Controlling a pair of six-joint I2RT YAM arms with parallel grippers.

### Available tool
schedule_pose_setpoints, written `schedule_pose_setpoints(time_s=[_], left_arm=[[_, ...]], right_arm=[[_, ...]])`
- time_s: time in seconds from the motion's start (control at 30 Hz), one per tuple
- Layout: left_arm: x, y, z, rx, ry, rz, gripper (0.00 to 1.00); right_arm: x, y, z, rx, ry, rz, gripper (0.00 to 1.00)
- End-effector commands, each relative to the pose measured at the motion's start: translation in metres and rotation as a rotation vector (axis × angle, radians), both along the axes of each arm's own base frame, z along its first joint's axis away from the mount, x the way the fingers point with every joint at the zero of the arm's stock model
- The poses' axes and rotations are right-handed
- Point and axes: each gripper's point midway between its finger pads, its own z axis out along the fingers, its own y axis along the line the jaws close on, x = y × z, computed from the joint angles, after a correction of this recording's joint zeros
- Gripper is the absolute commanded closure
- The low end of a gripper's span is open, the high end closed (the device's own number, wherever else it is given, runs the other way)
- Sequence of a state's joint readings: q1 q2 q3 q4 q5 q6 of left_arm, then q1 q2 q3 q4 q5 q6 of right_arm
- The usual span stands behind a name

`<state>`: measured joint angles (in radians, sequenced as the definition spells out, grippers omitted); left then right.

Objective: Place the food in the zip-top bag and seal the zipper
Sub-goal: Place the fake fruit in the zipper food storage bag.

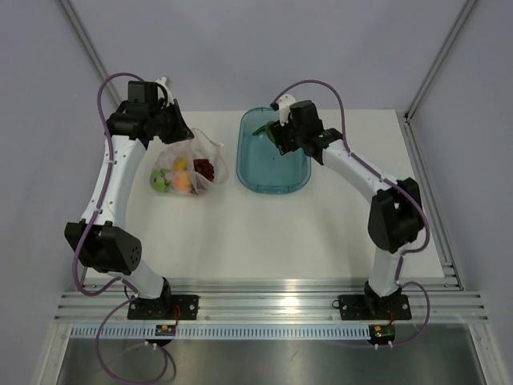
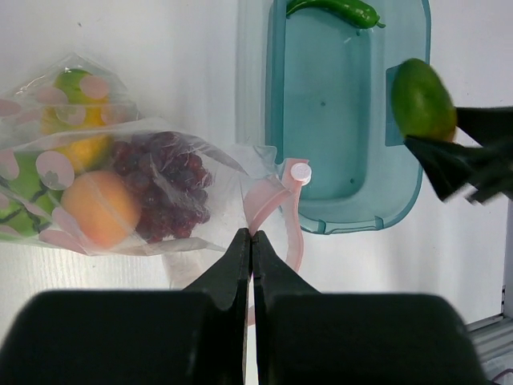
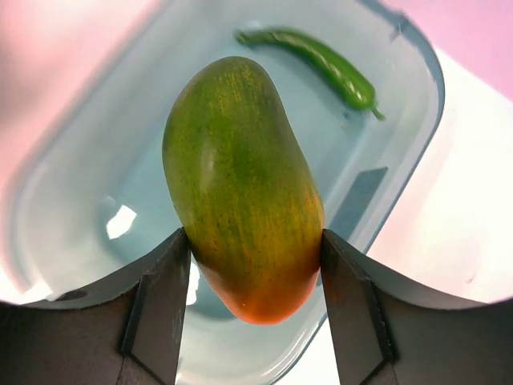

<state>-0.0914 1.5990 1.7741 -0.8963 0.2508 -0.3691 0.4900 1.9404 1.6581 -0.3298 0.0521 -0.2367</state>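
The clear zip-top bag lies on the white table left of the teal tray. It holds a peach-pink fruit, the purple grape bunch, a yellow fruit and a green fruit. My left gripper is shut on the bag's pink zipper strip at its mouth. My right gripper is shut on an orange-green mango, held above the tray; it also shows in the left wrist view.
The translucent teal tray stands at the back centre with a green chilli pepper in its far end. Grey walls close the back and sides. A metal rail runs along the near edge.
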Motion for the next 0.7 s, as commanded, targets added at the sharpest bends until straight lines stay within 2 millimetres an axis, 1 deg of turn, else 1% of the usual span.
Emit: schedule_pose_setpoints(time_s=[0.0,0.03,0.1,0.13,0.2,0.27,0.37,0.4,0.43,0.47,0.5,0.53,0.57,0.6,0.63,0.67], left_arm=[[0.005,-0.004,0.021,-0.023,-0.079,-0.026,1.00],[0.004,-0.004,0.021,-0.027,-0.078,-0.028,1.00],[0.004,-0.005,0.022,-0.029,-0.081,-0.029,1.00],[0.003,-0.004,0.022,-0.027,-0.081,-0.027,1.00],[0.002,-0.004,0.022,-0.025,-0.080,-0.027,1.00],[0.000,-0.003,0.022,-0.024,-0.080,-0.026,1.00],[-0.002,-0.004,0.023,-0.027,-0.084,-0.027,1.00],[-0.003,-0.004,0.023,-0.029,-0.082,-0.027,1.00],[-0.003,-0.004,0.022,-0.029,-0.081,-0.029,1.00],[-0.004,-0.004,0.024,-0.031,-0.085,-0.030,1.00],[-0.006,-0.004,0.023,-0.029,-0.081,-0.032,1.00],[-0.006,-0.004,0.024,-0.026,-0.084,-0.033,1.00],[-0.007,-0.003,0.025,-0.025,-0.087,-0.031,1.00],[-0.007,-0.003,0.026,-0.023,-0.088,-0.031,1.00],[-0.007,-0.003,0.026,-0.021,-0.088,-0.031,1.00],[-0.007,-0.003,0.028,-0.021,-0.093,-0.031,1.00]], right_arm=[[-0.047,0.045,0.085,0.229,-0.097,0.121,0.47],[-0.062,0.059,0.089,0.236,-0.088,0.157,0.46],[-0.082,0.078,0.102,0.260,-0.083,0.209,0.46],[-0.103,0.096,0.109,0.276,-0.072,0.255,0.46],[-0.123,0.115,0.124,0.319,-0.063,0.315,0.46],[-0.145,0.136,0.132,0.387,-0.021,0.365,0.46],[-0.165,0.164,0.135,0.465,0.034,0.426,0.48],[-0.166,0.169,0.135,0.470,0.038,0.428,0.48],[-0.164,0.176,0.125,0.466,0.064,0.424,0.48],[-0.163,0.181,0.128,0.474,0.066,0.431,0.48],[-0.160,0.186,0.121,0.473,0.082,0.429,0.48],[-0.158,0.189,0.119,0.481,0.086,0.426,0.48],[-0.156,0.191,0.123,0.489,0.080,0.425,0.48],[-0.152,0.196,0.114,0.484,0.091,0.420,0.47],[-0.150,0.197,0.111,0.477,0.103,0.414,0.47],[-0.148,0.201,0.117,0.484,0.101,0.422,0.47]])
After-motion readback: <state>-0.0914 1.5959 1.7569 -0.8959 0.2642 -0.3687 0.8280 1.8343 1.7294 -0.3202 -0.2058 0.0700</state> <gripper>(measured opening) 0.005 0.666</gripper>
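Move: Held in the right gripper: the mango. The bag's open mouth lies about 23 cm to this hand's left, 8 cm back and 4 cm higher; the grapes in the bag are roughly 27 cm left, 4 cm ahead, 12 cm below. The bin's middle is some 11 cm ahead, 4 cm left, 14 cm below, with the pepper about 19 cm ahead, 5 cm left, 15 cm below. From the left gripper the mouth is about 6 cm right, 1 cm ahead, 8 cm below. Carry the mango out from over the bin to the bag's open mouth: swing the right gripper about 19 cm left and 15 cm back, lifting some 11 cm early, then sinking a little at the end. Meanwhile turn it counter-clockwise and raise its left side, about 25 degrees each, keeping the grip. Hold the left gripper still, shut on the bag's rim. ##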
